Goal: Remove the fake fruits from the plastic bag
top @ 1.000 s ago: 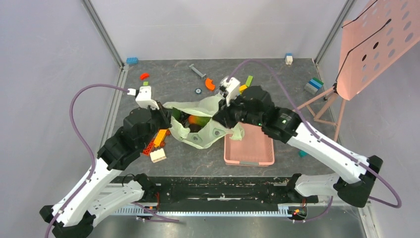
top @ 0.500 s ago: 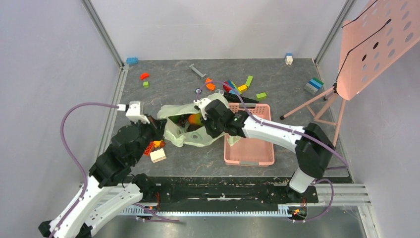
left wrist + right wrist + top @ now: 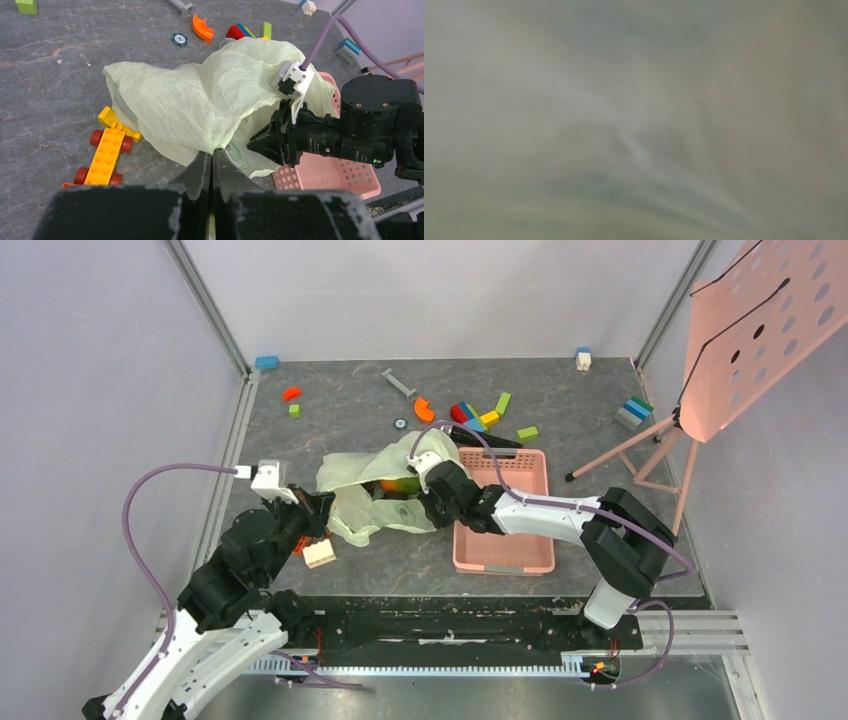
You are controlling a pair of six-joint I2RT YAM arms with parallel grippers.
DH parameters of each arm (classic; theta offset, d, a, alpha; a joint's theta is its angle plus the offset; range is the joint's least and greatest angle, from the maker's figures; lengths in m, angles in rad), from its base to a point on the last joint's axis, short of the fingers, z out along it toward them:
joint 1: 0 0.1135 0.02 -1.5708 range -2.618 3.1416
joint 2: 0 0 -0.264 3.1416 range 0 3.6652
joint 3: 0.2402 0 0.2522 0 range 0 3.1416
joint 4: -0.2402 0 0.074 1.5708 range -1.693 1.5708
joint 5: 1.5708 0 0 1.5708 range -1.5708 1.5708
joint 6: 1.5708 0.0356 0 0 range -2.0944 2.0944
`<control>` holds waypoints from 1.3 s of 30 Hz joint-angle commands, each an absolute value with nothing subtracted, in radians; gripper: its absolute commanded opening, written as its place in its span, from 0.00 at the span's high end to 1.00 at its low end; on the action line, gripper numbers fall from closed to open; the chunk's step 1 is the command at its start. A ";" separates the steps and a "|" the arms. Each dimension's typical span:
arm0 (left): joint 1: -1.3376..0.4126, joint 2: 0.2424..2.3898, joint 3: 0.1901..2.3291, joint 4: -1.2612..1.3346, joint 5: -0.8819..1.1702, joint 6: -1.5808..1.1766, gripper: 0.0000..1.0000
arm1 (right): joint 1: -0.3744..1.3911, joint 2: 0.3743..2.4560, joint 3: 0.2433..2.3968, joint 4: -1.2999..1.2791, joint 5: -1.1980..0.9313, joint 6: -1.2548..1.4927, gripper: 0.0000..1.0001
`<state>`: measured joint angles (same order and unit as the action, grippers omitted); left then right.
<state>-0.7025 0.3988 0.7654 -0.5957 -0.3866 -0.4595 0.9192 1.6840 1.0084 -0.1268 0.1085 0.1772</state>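
The pale green plastic bag (image 3: 365,480) lies crumpled at the middle of the table, and in the left wrist view the plastic bag (image 3: 200,100) billows up in front of me. My left gripper (image 3: 214,152) is shut on a pinched fold of its left edge. An orange-green mango (image 3: 398,483) shows through the bag's mouth; the other fake fruits are hidden. My right gripper (image 3: 260,142) pokes into the bag from the right, its fingertips buried in plastic. The right wrist view is a grey-green blur of bag film.
A pink perforated basket (image 3: 505,530) sits right of the bag, under my right forearm. An orange-yellow toy car (image 3: 107,152) and a white block (image 3: 318,553) lie left of the bag. Loose blocks (image 3: 480,415) lie behind it. A pink stand (image 3: 760,325) leans at the far right.
My left gripper pulled the bag's edge back toward the near left. My right gripper dropped from above the bag's far side into its mouth, and the bag has folded partly over the mango.
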 commanded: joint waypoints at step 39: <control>-0.700 0.374 0.701 -0.583 -0.291 -0.524 0.97 | 0.958 1.868 1.375 -0.092 0.100 -0.719 0.34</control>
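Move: The green-and-orange fruit in the bag lies about 7 cm left and 5 cm ahead of the right hand, 2 cm lower; a dark fruit sits some 4 cm farther left. The pink basket's middle is about 14 cm to the right hand's right and 1 cm ahead. From the left hand, holding the bag's edge, the green-and-orange fruit is roughly 11 cm ahead, 11 cm right and 24 cm below. Right hand opens, rises and swings about 8 cm left-forward towards the fruits, turning counter-clockwise; left keeps the bag edge. ##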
